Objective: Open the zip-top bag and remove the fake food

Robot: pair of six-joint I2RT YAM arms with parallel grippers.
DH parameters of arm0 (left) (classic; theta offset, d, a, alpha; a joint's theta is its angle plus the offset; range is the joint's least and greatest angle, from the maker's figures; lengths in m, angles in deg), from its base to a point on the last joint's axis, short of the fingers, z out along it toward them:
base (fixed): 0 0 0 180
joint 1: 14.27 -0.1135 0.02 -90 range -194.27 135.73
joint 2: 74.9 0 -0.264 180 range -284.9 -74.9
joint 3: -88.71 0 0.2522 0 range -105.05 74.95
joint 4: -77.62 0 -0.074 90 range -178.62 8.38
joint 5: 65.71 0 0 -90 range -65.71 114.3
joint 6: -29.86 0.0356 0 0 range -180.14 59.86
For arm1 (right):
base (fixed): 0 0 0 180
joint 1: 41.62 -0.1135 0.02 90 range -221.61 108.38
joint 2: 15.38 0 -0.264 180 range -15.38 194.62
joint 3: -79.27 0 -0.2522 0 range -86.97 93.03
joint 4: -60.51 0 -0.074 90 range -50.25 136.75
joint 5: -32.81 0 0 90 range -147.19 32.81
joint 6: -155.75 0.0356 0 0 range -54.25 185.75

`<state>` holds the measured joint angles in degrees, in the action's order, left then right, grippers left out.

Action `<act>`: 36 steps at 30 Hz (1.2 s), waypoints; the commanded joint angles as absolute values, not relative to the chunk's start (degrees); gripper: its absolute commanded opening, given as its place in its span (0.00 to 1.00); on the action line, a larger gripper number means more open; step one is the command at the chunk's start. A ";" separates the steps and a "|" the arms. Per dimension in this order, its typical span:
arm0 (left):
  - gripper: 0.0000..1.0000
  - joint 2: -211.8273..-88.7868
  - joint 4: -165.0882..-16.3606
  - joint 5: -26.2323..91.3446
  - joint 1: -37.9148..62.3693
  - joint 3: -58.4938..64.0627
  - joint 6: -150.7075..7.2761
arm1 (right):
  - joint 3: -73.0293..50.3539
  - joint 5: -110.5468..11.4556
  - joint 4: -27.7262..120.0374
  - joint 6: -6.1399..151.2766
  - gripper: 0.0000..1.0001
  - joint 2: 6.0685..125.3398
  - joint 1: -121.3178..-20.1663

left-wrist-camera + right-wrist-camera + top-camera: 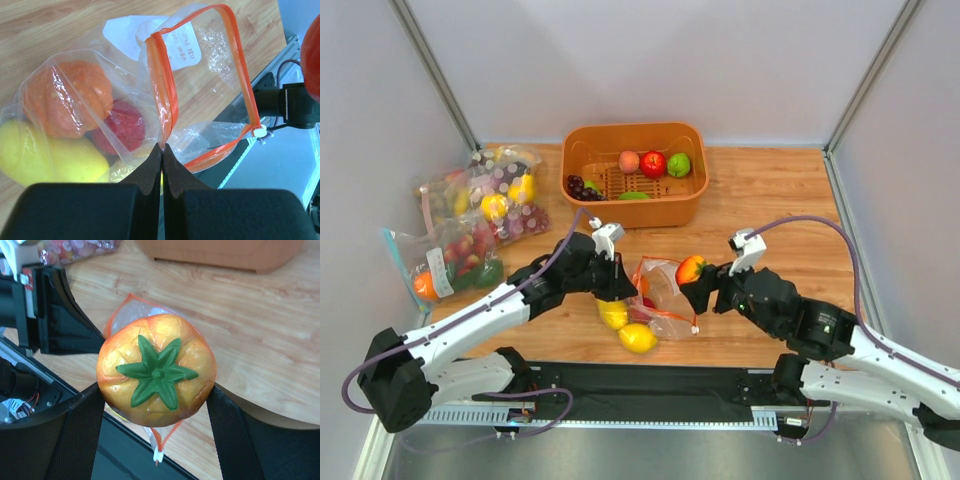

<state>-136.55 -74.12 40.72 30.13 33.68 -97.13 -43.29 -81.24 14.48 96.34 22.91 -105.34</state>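
Note:
The zip-top bag (660, 290) lies on the wood between my arms, its orange-red zip strip (167, 95) gaping open. My left gripper (162, 148) is shut on the bag's plastic edge right beside the strip. Through the plastic I see an orange pepper (67, 97), a red piece (124, 125) and yellow lemon-like fruits (50, 157). Two yellow pieces (625, 328) show at the bag's near end. My right gripper (156, 407) is shut on a red-yellow fruit (157, 370) with a green leaf star, held above the bag's mouth (125, 315).
An orange basket (692, 190) at the back holds a peach, a red apple, a green fruit and grapes. Other filled bags (495, 195) and a blue-zipped bag (445, 265) lie at the left. The black base rail (670, 385) runs along the near edge.

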 commanded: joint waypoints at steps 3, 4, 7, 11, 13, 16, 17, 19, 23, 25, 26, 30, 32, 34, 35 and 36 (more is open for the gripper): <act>0.00 -133.61 -73.77 42.14 30.02 34.35 -96.96 | -34.51 -81.37 17.91 89.93 0.38 32.76 -102.28; 0.00 -133.00 -73.77 42.22 29.94 34.70 -96.88 | -33.46 -79.88 18.88 88.71 0.38 34.01 -100.87; 0.00 -131.86 -73.68 42.57 30.02 35.75 -96.87 | -29.68 -73.29 22.75 87.03 0.37 39.01 -93.75; 0.00 -130.63 -74.21 43.89 30.02 37.07 -97.40 | -21.78 -65.81 25.13 82.82 0.37 47.36 -84.09; 0.00 -129.75 -74.21 44.07 29.94 37.42 -97.49 | -15.54 -64.13 24.87 80.97 0.37 53.33 -82.32; 0.00 -129.04 -73.86 44.42 29.94 37.51 -97.49 | -7.89 -62.29 24.78 78.50 0.38 61.42 -78.98; 0.00 -128.87 -73.42 44.42 29.94 37.51 -97.40 | -6.30 -61.24 24.60 78.32 0.38 65.36 -77.14; 0.00 -128.25 -73.33 44.25 29.94 37.51 -97.49 | -1.38 -60.70 24.34 77.97 0.38 69.33 -75.55; 0.00 -127.20 -73.15 44.16 29.94 38.04 -97.67 | 5.39 -58.60 23.46 77.71 0.51 79.08 -72.65; 0.00 -126.58 -72.80 44.07 29.94 38.21 -97.58 | 10.37 -58.07 22.15 77.44 0.63 82.25 -71.94; 0.00 -126.32 -72.37 43.81 29.94 38.13 -97.49 | 11.98 -58.07 20.49 77.27 0.76 85.14 -71.50; 0.00 -124.74 -71.22 43.63 29.94 38.13 -97.14 | 21.81 -58.07 14.87 76.30 0.99 91.75 -70.53; 0.00 -124.12 -70.78 43.37 29.94 38.21 -97.05 | 22.97 -58.07 13.80 75.78 1.00 92.28 -70.44; 0.00 -123.16 -70.52 43.02 29.94 38.39 -97.05 | 22.63 -58.07 13.44 75.69 1.00 91.94 -70.44; 0.00 -122.89 -70.25 42.75 30.02 38.48 -97.05 | 20.97 -58.15 13.70 75.51 1.00 90.72 -70.44; 0.00 -122.37 -70.08 42.58 29.94 38.48 -96.96 | 19.74 -58.15 14.05 75.51 1.00 90.01 -70.44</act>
<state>-123.96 -71.23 43.06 30.11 37.96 -97.13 19.35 -59.01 15.51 77.22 92.87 -70.52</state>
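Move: The fake tomato is already off the table in the right hand. The orange basket's middle lies some 32 cm ahead of that hand, 14 cm to its left and 15 cm lower; in the basket the red apple is about 36 cm ahead and 10 cm left, the green apple 36 cm ahead and 4 cm left. The open bag's middle is roughly 13 cm left and 2 cm back. From the left hand, the basket is about 32 cm straight ahead. Forward in one quick sweep of about 31 cm, drifting some 6 cm left, the right hand carries the fake tomato away from the bag and over the basket's near right part, arching up 7–8 cm and sinking again before its fingers spread fully and let go. The left hand keeps its pinch on the bag's mouth and eases about 3 cm back, slightly left and up. ##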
